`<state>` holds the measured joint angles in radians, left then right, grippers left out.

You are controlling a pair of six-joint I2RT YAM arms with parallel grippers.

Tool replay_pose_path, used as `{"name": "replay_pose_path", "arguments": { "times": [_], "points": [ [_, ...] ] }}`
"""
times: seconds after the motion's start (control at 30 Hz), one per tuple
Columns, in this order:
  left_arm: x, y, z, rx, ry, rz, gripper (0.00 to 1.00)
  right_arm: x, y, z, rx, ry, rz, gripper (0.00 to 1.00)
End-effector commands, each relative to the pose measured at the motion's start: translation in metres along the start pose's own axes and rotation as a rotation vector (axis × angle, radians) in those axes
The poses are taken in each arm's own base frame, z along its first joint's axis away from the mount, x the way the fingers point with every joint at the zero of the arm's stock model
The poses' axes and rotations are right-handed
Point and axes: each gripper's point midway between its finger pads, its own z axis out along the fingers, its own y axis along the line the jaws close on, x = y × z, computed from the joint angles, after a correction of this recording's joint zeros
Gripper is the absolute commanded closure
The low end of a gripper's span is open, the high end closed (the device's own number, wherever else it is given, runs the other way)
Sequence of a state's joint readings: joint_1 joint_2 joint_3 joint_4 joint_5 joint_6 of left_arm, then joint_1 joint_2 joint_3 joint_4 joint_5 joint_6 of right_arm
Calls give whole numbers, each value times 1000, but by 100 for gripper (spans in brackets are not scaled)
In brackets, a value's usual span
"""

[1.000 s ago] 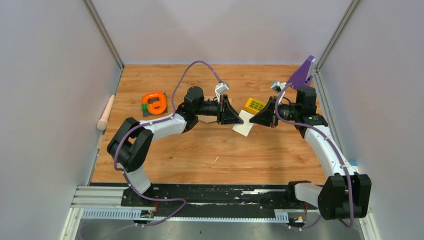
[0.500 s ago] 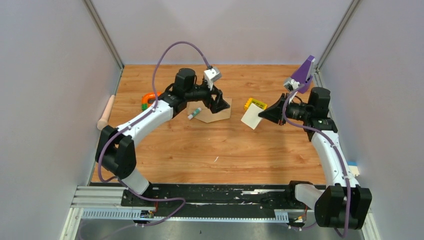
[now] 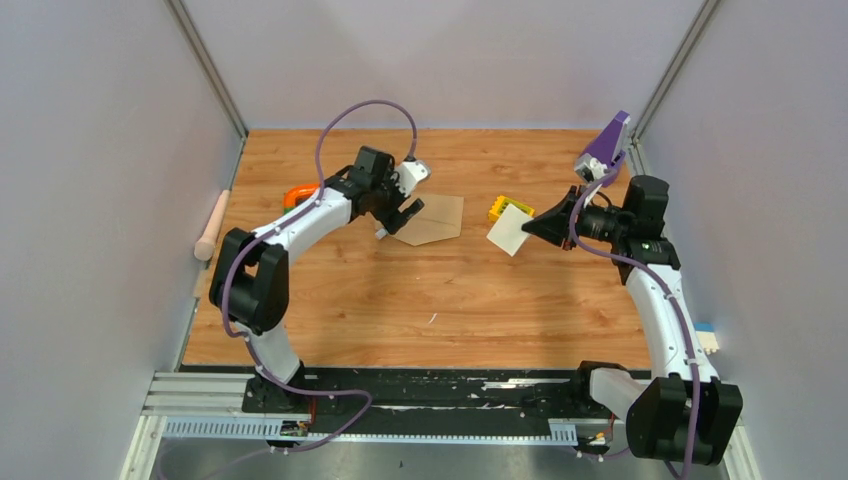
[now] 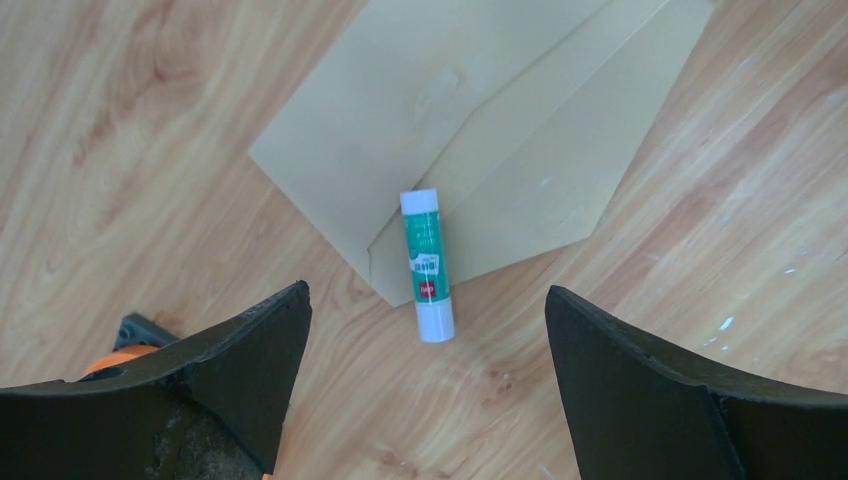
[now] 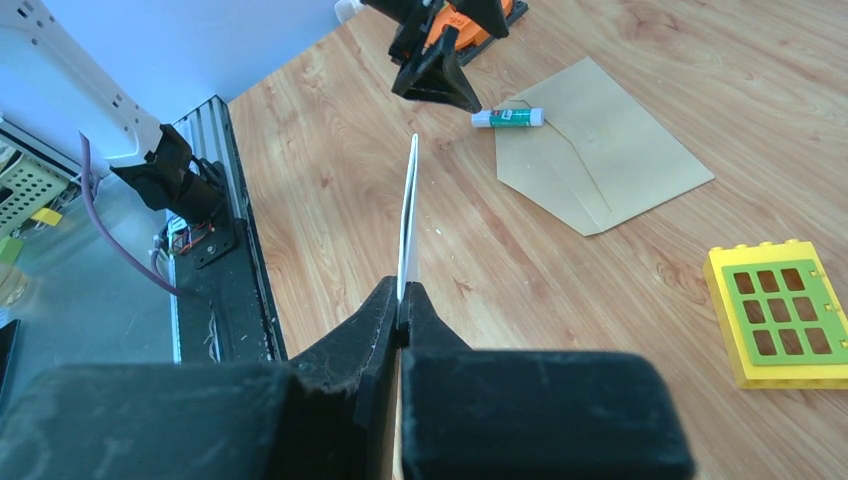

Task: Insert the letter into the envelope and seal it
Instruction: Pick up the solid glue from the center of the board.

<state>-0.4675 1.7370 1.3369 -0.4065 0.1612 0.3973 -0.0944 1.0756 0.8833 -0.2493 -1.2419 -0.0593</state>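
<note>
The tan envelope [image 3: 432, 220] [image 4: 470, 130] [image 5: 600, 160] lies flat on the wooden table with its pointed flap open. My left gripper [image 3: 400, 214] [image 4: 425, 290] hovers open over the envelope's left corner, nothing between its fingers. A green-and-white glue stick [image 4: 427, 265] [image 3: 382, 233] [image 5: 508, 118] rests there, half on the envelope. The white letter [image 3: 508, 229] is held in the air to the right of the envelope, seen edge-on [image 5: 408, 215] in the right wrist view. My right gripper [image 3: 527, 228] [image 5: 401, 290] is shut on its edge.
A yellow-and-green brick [image 3: 505, 208] [image 5: 780, 310] lies just behind the letter. An orange ring-shaped object [image 3: 298, 195] sits behind the left arm. A wooden roller [image 3: 211, 225] lies at the table's left edge. A purple piece [image 3: 605, 145] stands at the back right corner.
My left gripper let go of the letter, opened wide and swung back left to the envelope's corner. The right gripper kept the letter and drew slightly right.
</note>
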Motion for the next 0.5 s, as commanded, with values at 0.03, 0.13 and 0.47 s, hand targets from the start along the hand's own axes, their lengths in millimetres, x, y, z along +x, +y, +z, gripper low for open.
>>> {"name": "replay_pose_path", "arguments": {
  "times": [0.03,0.13,0.47],
  "points": [
    [33,8,11,-17,127,55,7,-4,7,-3,-23,-10,-38,100],
    [44,1,19,35,170,42,13,-4,7,-3,-22,-10,-39,100],
    [64,-6,45,97,245,-24,32,-2,7,-3,-30,-7,-34,100]
  ]
}}
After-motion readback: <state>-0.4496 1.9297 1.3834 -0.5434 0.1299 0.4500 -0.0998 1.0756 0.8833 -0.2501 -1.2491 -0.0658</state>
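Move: The solid glue lies on the near-left edge of the envelope, about 11 cm below the open left hand, some 4 cm to its left and 1 cm ahead. The envelope's middle is about 9 cm to the right of the glue and 2 cm farther out; the orange tool stands roughly 21 cm left of the glue and 6 cm beyond it. From the right hand, the glue is some 28 cm left, 14 cm ahead and 25 cm down. Towards the solid glue the left hand sinks some 8 cm, drifting a little left and easing off near the end. Its wrist tips about 15 degrees so the fingers point more steeply down, and they narrow from nearly full opening to about three quarters; no touch on the glue can be seen yet. The right hand stays in place, still pinching the folded letter up off the table. ##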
